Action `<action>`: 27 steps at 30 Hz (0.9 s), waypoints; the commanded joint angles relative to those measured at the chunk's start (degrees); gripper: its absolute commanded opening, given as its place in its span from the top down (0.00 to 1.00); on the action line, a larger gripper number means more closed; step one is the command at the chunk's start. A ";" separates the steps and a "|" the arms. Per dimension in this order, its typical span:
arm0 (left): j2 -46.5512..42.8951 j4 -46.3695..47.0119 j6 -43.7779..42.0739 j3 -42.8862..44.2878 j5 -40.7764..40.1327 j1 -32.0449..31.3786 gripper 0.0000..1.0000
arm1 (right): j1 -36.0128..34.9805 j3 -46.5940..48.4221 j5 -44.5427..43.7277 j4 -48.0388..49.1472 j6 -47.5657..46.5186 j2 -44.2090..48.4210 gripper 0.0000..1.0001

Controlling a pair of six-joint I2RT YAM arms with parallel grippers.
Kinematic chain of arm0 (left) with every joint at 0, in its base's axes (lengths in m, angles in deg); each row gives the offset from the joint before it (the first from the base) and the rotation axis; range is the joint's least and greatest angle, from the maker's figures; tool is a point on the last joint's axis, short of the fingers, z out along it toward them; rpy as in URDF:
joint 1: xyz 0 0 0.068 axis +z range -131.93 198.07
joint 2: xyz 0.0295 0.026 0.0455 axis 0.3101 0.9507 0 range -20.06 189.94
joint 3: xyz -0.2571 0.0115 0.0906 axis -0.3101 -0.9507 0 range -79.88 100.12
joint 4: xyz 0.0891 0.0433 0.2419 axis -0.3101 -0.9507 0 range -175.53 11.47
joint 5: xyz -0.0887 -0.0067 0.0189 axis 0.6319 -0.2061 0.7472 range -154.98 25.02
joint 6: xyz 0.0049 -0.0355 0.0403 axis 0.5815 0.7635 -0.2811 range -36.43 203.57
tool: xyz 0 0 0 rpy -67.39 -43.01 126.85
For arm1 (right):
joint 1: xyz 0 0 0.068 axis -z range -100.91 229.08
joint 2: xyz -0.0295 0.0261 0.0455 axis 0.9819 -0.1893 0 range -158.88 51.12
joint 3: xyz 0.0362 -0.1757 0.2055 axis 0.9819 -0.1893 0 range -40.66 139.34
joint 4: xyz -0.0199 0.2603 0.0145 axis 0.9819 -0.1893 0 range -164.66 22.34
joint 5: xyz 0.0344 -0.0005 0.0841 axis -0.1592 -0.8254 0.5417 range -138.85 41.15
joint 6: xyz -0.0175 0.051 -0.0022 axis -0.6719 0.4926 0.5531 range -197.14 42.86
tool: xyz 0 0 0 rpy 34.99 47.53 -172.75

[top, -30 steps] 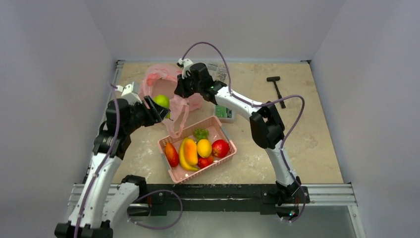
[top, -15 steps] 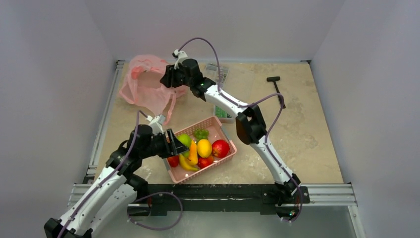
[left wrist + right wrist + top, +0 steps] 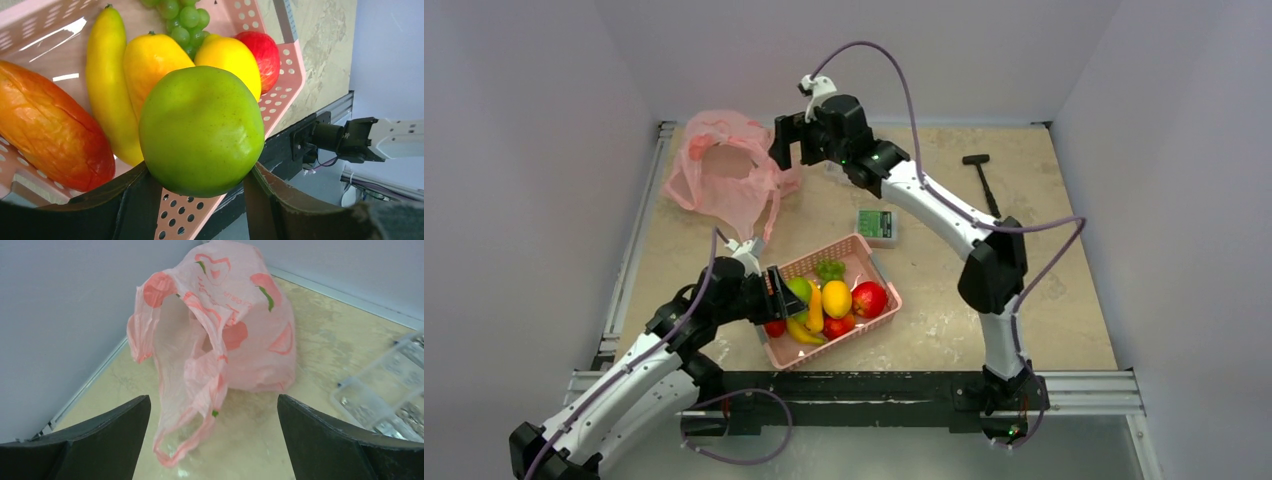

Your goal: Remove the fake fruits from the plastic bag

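Note:
My left gripper [image 3: 782, 292] is shut on a green apple [image 3: 200, 130], held just above the near-left end of the pink basket [image 3: 886, 272]. Below it lie fake fruits: a banana [image 3: 105, 80], an orange-red piece [image 3: 50, 130], two yellow pieces, a red apple [image 3: 869, 298] and green grapes [image 3: 829, 268]. The pink plastic bag [image 3: 719, 180] lies slumped at the far left, mouth gaping; no fruit shows inside it in the right wrist view. My right gripper [image 3: 789, 150] hovers open just right of the bag [image 3: 220, 325], with nothing between its fingers.
A small green-labelled box [image 3: 876, 222] sits behind the basket. A clear compartment case [image 3: 390, 390] lies to the right of the bag. A black hammer-shaped tool [image 3: 981, 175] rests at the far right. The table's metal rail runs along the left edge.
My right gripper opened, let go of the bag and drew back to the right; the bag settled on the table. My left arm carried the green apple from the bag to over the basket.

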 commanded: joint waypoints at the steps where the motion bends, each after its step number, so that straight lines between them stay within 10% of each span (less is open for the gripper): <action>1: -2.45 0.25 1.97 -3.55 0.54 -0.70 0.77 | -0.05 -10.23 -4.37 -2.67 -4.72 11.85 0.01; 16: -10.28 -5.61 2.89 -5.21 -3.13 -0.73 0.07 | -0.05 -45.93 -10.34 -5.54 -4.92 46.51 0.01; 27: -14.94 -17.32 -2.39 9.70 -6.74 -0.72 0.05 | -0.05 -54.68 -18.76 -14.28 -0.84 67.74 0.01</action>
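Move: The basket's near-left corner, where the left hand is taking the green fruit already in its fingers, lies about 6 cm back, 2 cm left and 8 cm below. In the basket, also some 8 cm down, the orange mango lies level and 2 cm right, the long red fruit 1 cm back and 5 cm left. From the right hand, that corner is roughly 37 cm back, 2 cm left and 24 cm down; the empty bag is 2 cm ahead, 15 cm left and 22 cm below. Lowering the green fruit some 3.5 cm while drawing back about 2 cm, the left hand opens wide to let go over the basket's near-left corner, then rises about 5 cm, clear of the basket. The right hand, empty and wide open, meanwhile sweeps nearly 30 cm right and back, away from the bag, turning about 15 degrees clockwise. ##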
